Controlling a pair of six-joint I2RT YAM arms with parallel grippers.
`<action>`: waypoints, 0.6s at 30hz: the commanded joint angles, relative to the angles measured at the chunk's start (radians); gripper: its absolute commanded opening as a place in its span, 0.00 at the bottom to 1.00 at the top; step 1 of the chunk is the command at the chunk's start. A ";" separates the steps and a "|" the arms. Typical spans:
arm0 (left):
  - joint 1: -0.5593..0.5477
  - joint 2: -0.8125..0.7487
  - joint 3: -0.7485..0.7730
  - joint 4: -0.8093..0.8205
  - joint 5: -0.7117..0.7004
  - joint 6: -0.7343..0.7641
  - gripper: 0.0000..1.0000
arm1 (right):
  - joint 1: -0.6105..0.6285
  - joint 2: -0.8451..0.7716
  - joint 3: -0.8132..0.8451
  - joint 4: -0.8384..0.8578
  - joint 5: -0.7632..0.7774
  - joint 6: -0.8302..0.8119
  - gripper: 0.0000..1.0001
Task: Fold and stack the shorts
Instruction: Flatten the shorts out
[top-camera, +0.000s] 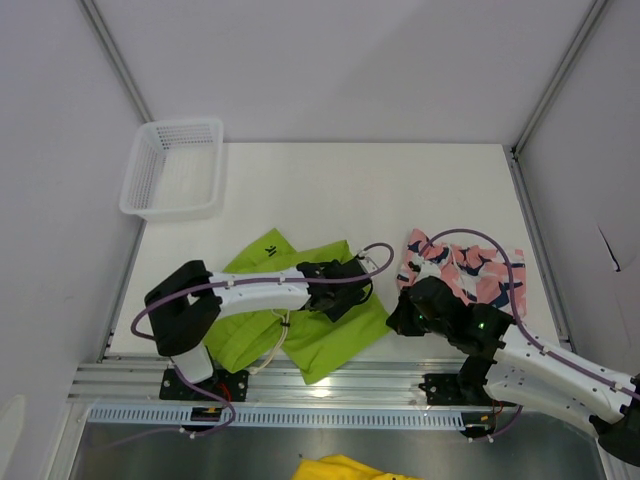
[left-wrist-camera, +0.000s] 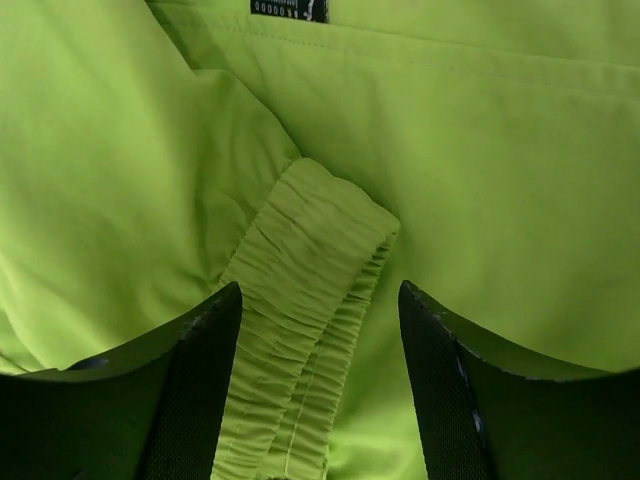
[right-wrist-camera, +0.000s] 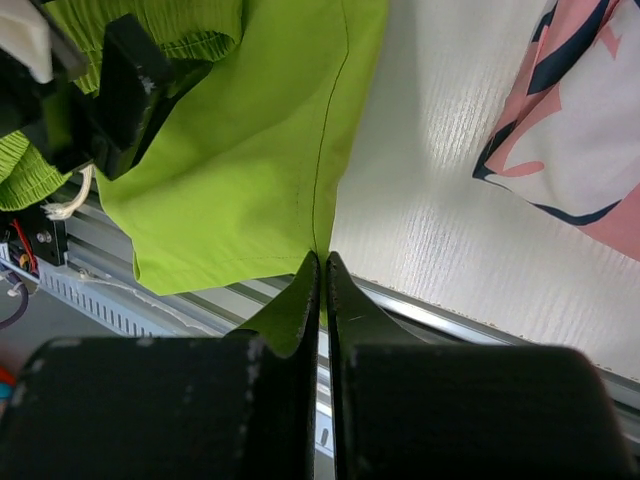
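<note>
The lime green shorts lie rumpled at the near left of the table, partly under my left arm. My left gripper hovers over them, open. In the left wrist view its fingers straddle the gathered elastic waistband without closing on it. My right gripper is at the green shorts' right near corner. In the right wrist view it is shut, pinching the edge of the green fabric. The pink shorts with navy-and-white print lie flat at the right, also in the right wrist view.
A white mesh basket stands at the far left corner of the table. An aluminium rail runs along the near edge, just under the green shorts' corner. Something yellow lies below the rail.
</note>
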 joint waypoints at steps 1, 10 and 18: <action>-0.009 0.028 0.045 0.037 -0.098 0.051 0.66 | -0.005 -0.012 -0.007 -0.002 -0.014 0.019 0.00; -0.013 0.093 0.025 0.128 -0.239 0.093 0.51 | -0.003 -0.037 -0.037 0.012 -0.032 0.042 0.00; -0.016 0.106 0.017 0.211 -0.295 0.107 0.19 | 0.001 -0.074 -0.059 0.006 -0.040 0.058 0.00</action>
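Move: The folded end of the green shorts' waistband lies about 4 cm ahead of the open left fingers, straight on and some 2 cm lower. From the left hand, the white drawstring lies about 13 cm left and 7 cm back, and the folded pink shorts some 30 cm right and 9 cm farther out. From the right hand, already pinching a green hem corner, that waistband end is about 13 cm left, 7 cm ahead and 5 cm lower. Left fingers go some 4 cm forward and pinch the waistband's end while the right keeps the hem. ##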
